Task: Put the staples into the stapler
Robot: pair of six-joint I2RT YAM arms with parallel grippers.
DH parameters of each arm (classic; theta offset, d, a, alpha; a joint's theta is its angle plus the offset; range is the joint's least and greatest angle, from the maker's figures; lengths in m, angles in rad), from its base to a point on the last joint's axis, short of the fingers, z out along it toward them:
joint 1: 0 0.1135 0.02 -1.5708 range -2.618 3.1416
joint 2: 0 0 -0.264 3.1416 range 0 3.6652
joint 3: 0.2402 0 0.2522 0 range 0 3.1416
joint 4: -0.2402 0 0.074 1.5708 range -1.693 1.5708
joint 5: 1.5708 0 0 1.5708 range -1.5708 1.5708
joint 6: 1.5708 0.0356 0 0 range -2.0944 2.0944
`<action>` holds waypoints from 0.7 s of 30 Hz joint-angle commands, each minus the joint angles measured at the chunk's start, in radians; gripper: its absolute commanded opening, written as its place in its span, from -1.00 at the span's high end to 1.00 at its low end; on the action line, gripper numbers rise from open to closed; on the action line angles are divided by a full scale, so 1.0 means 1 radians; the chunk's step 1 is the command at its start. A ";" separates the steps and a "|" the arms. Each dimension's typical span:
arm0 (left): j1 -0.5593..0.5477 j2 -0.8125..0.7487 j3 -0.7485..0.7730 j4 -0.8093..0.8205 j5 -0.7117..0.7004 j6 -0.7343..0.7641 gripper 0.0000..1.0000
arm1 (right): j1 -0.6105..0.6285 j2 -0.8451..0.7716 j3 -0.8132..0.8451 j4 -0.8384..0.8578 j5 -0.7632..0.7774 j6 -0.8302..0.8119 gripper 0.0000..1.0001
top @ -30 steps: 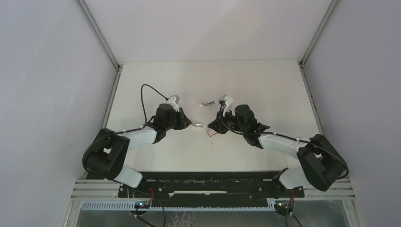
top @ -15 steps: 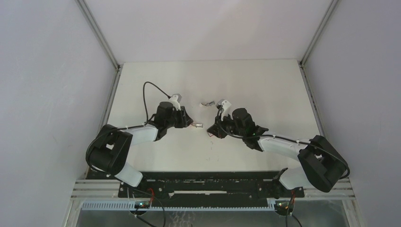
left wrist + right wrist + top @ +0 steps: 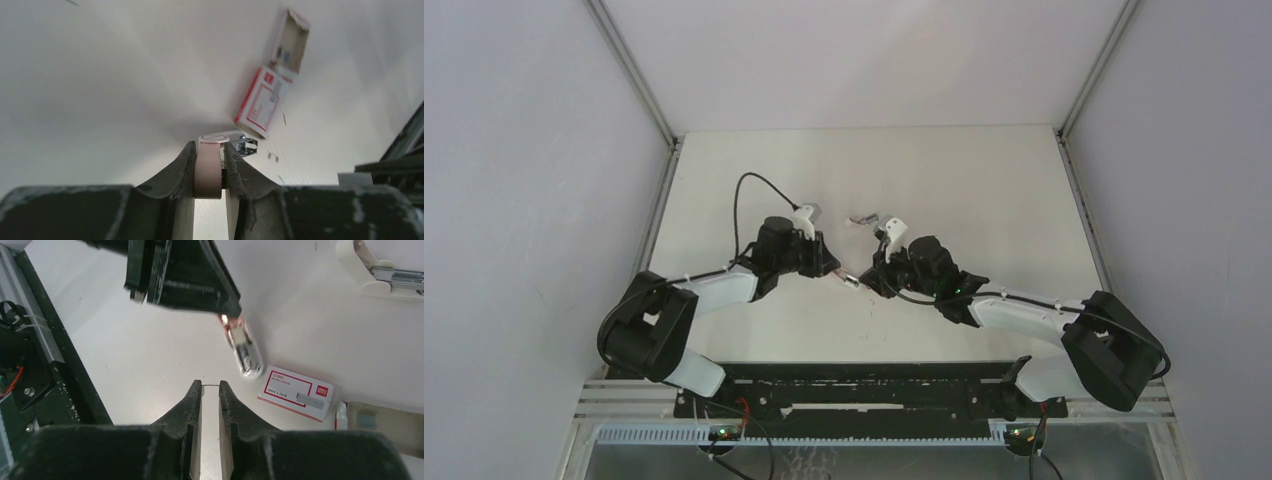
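My left gripper is shut on the stapler, a small pinkish-beige body with a chrome front end. In the right wrist view the stapler sticks out of the black left fingers, its nose pointing down at the table. My right gripper stands just short of that nose, with a thin silvery staple piece bridging its nearly closed tips. The red-and-white box sleeve lies beside the stapler. Its grey tray lies pulled out behind, with staples in it. From above, both grippers meet at mid-table around the stapler.
A cream-and-metal object lies on the table beyond the grippers. A few loose staples are scattered by the box sleeve. The black rail at the table's near edge runs along the left of the right wrist view.
The left gripper has swung right with the stapler. The right gripper has moved slightly toward the table's near edge, and their tips nearly meet.
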 commanded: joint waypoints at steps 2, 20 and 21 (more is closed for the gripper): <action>-0.125 -0.015 0.027 -0.155 0.067 0.120 0.75 | 0.059 0.017 0.005 0.040 0.134 -0.084 0.81; -0.148 0.032 0.049 -0.207 0.103 0.151 0.65 | 0.198 0.173 0.037 0.072 0.314 -0.177 0.82; -0.148 0.034 0.050 -0.207 0.106 0.150 0.65 | 0.200 0.178 0.038 0.075 0.319 -0.179 0.82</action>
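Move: The open nose of the pink stapler held in the left hand lies about 4 cm ahead of the right hand, 3 cm to its left and 5 cm below. The staple box lies 6 cm ahead, 1 cm right and some 10 cm below; the open box about 9 cm ahead, 8 cm right, equally low. From the left hand, the staples in the right fingers are roughly 7 cm back, 7 cm right and 4 cm higher. Right hand lowers its staples about 6 cm towards the pink stapler, which the left carries back and right. ##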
